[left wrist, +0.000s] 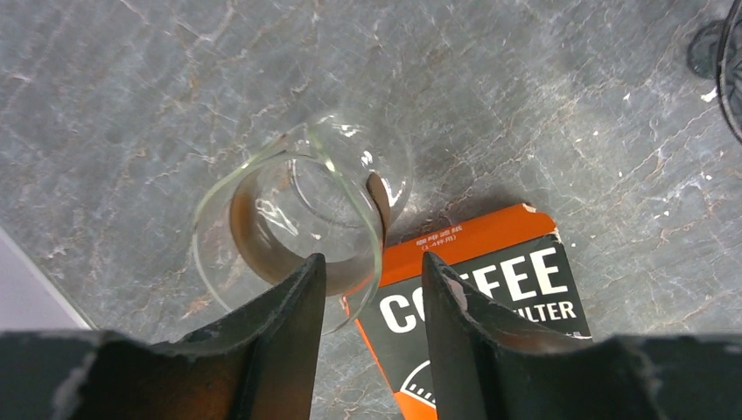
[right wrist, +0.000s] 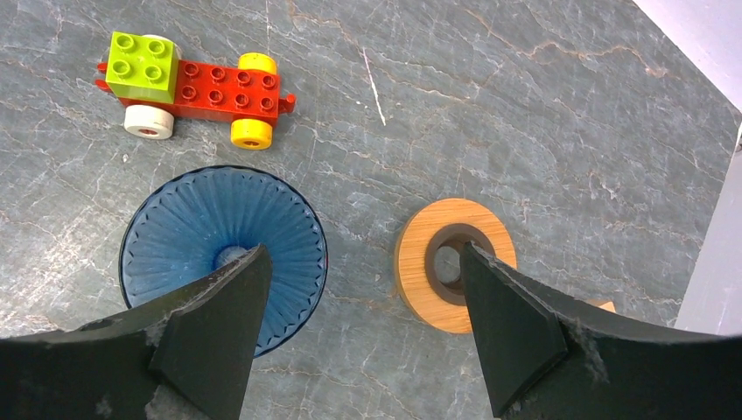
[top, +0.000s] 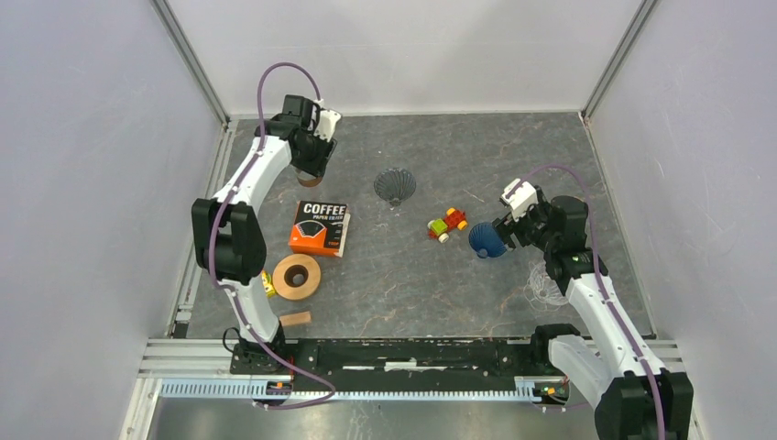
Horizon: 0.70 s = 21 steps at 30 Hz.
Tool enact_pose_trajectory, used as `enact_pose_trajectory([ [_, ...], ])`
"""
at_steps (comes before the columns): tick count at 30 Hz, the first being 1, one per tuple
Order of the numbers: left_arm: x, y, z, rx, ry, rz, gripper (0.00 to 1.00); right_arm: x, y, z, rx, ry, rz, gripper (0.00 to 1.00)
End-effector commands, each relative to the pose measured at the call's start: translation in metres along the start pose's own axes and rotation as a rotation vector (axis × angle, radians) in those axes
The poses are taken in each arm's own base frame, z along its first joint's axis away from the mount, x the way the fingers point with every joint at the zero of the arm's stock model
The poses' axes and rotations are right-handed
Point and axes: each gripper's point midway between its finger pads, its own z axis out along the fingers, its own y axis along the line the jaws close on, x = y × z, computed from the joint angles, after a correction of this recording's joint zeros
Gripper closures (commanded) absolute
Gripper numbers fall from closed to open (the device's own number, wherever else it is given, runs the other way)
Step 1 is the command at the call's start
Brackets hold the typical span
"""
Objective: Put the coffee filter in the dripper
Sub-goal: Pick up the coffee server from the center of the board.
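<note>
An orange and black coffee filter box (top: 319,227) lies left of centre; it also shows in the left wrist view (left wrist: 490,289). No loose filter shows. A glass dripper with a brown collar (left wrist: 302,214) sits under my left gripper (top: 316,158) at the far left. The jaws of my left gripper (left wrist: 374,267) stand partly apart, with the glass rim between them. My right gripper (top: 508,225) is open and empty just over a blue dripper (top: 487,240), which shows in the right wrist view (right wrist: 223,241) beside the gripper (right wrist: 363,271).
A dark grey dripper (top: 394,186) stands at centre back. A clear dripper (top: 548,286) is beside the right arm. A toy brick car (top: 447,224) lies near the blue dripper. A wooden ring (top: 296,276) and a small wooden block (top: 295,319) lie at front left.
</note>
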Motion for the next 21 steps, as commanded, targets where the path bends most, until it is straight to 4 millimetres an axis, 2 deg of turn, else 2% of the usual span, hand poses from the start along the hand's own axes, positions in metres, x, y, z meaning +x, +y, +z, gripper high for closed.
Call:
enact_pose_trajectory([
  [1,-0.002,-0.001,0.008,0.035,0.017,0.034,0.51,-0.009,-0.004,-0.001,0.014,-0.044,-0.025,0.14],
  [5,0.001,-0.001,0.015,0.040,0.032,0.042,0.61,-0.010,-0.005,-0.002,0.015,-0.050,-0.024,0.14],
  [11,-0.011,-0.004,0.003,0.063,-0.012,0.058,0.91,-0.009,-0.007,-0.003,0.019,-0.050,-0.021,0.13],
  [13,-0.019,-0.004,-0.009,0.063,-0.035,0.064,0.97,-0.010,-0.006,-0.003,0.019,-0.051,-0.021,0.13],
  [16,-0.034,-0.008,-0.039,0.083,-0.100,0.074,0.98,-0.009,-0.007,-0.003,0.021,-0.050,-0.019,0.13],
  [18,-0.042,-0.021,-0.064,0.133,-0.156,0.089,0.98,-0.009,-0.008,-0.004,0.023,-0.049,-0.018,0.13],
  [21,-0.040,-0.049,-0.094,0.181,-0.204,0.138,0.98,-0.009,-0.008,-0.004,0.022,-0.050,-0.018,0.13],
])
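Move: About 4 cm to the left hand's left and 1 cm ahead stands the coffee server, its middle some 6 cm below; the server's right wall already lies between the open fingers. The coffee filter box is about 12 cm back and 1 cm right of the hand, and the grey ribbed shell some 19 cm right and 2 cm back, both about 9 cm lower. From the idle right hand the server is roughly 48 cm left, 17 cm ahead and 6 cm below. Sinking about 3 cm onto the coffee server, the left hand tips slightly steeper and closes its half-open fingers, one inside and one outside, to pinch the glass wall near the rim on the server's right side. Keeping that pinch, it then lifts with gathering speed, about 4 cm up from its lowest point, easing a little right and back. ##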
